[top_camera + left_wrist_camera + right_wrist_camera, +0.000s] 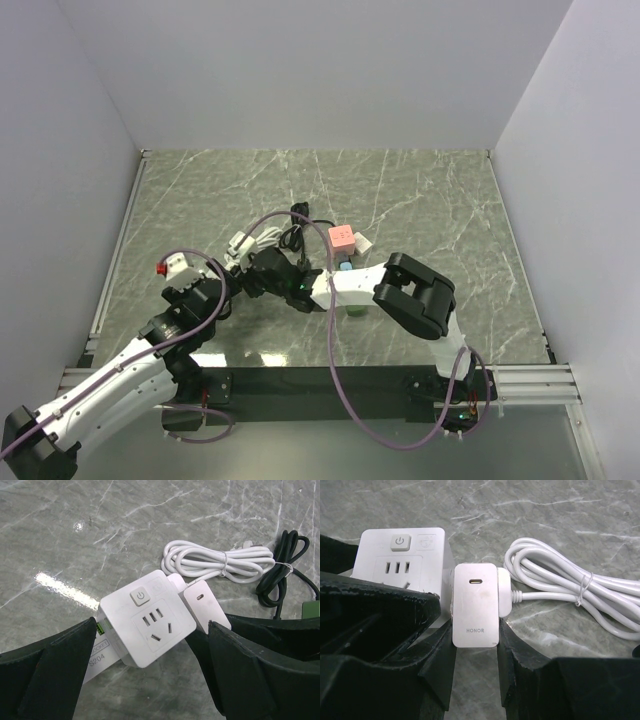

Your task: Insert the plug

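A white cube socket (147, 622) with a power button lies on the marble table, also in the right wrist view (400, 560) and the top view (240, 244). A flat white HONOR charger plug (475, 605) stands against the cube's right side face; it also shows in the left wrist view (202, 602). My right gripper (475, 640) is shut on this plug, one finger on each edge. My left gripper (152, 626) is open, its fingers (55, 670) straddling the cube's near part; its left tip is at the cube's corner. I cannot tell how deep the plug sits.
The socket's own white coiled cable (220, 562) lies just behind it, with a bundled black cable (282, 565) to the right. A pink block (342, 237) and a green object (350, 308) sit near my right arm. A white label (100, 655) lies under the cube.
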`<state>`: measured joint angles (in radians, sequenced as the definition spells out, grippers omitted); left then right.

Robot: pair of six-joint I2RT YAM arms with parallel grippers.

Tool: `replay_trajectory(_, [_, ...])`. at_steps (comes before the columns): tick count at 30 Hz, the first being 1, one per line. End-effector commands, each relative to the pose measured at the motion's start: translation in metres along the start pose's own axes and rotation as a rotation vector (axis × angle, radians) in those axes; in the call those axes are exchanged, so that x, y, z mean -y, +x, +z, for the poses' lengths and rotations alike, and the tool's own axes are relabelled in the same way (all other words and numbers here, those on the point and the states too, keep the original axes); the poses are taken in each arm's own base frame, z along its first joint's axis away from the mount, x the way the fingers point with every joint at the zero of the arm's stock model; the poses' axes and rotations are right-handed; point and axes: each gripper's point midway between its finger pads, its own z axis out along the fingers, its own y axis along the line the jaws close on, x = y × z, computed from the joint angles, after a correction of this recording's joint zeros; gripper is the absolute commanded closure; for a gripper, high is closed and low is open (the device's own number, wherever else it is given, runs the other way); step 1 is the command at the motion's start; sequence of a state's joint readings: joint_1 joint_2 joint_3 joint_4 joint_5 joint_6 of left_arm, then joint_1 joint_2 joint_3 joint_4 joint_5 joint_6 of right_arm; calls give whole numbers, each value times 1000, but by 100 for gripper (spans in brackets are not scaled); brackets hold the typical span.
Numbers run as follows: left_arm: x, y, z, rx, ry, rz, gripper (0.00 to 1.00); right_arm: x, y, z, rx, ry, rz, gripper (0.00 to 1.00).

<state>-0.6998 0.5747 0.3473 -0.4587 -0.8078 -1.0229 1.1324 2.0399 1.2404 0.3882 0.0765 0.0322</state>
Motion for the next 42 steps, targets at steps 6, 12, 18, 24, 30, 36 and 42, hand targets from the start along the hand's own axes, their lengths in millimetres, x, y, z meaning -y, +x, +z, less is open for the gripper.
replay_trajectory(6, [26,-8,-4,2,94,-66,1,-25,95,-7,-235,-70,15,100])
replay_trajectory(12, [27,-11,-5,6,94,-61,1,-27,92,2,-253,-82,-7,100])
replay_trajectory(18, [28,-21,-8,32,95,-63,1,-23,65,-2,-192,-49,18,100])
replay_trajectory(24, [28,-33,-11,57,76,-57,1,-21,27,-1,-108,-40,29,75])
replay_trajectory(30, [29,-42,-17,72,96,-82,1,-15,-3,-5,-20,-46,61,53])
replay_trajectory(36, [31,-45,-20,73,110,-85,1,-4,-21,-15,47,-59,93,29])
replay_trajectory(42, [36,-48,-20,78,123,-82,1,-5,-32,-33,96,-91,97,13])
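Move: The right hand holds the white charger against the near-right side of the power strip's socket cube, whose middle is about 5 cm to that hand's left, 2 cm back and 1 cm below. The white cable coil lies roughly 7 cm ahead of the right hand and 1 cm right, the black cable 9 cm ahead and 11 cm right, both some 4 cm lower. From the open left hand, the cube is about 2 cm ahead, 1 cm left and 4 cm below. Leftward by barely half a centimetre, the right hand bears the held charger against the cube's side and keeps it there; then the right fingers spread wide, let go and back off about 3 cm to the right, dipping a centimetre. Meanwhile the left hand, fingers still wide open, first stays low over the cube, then rises nearly 3 cm straight up away from it. ##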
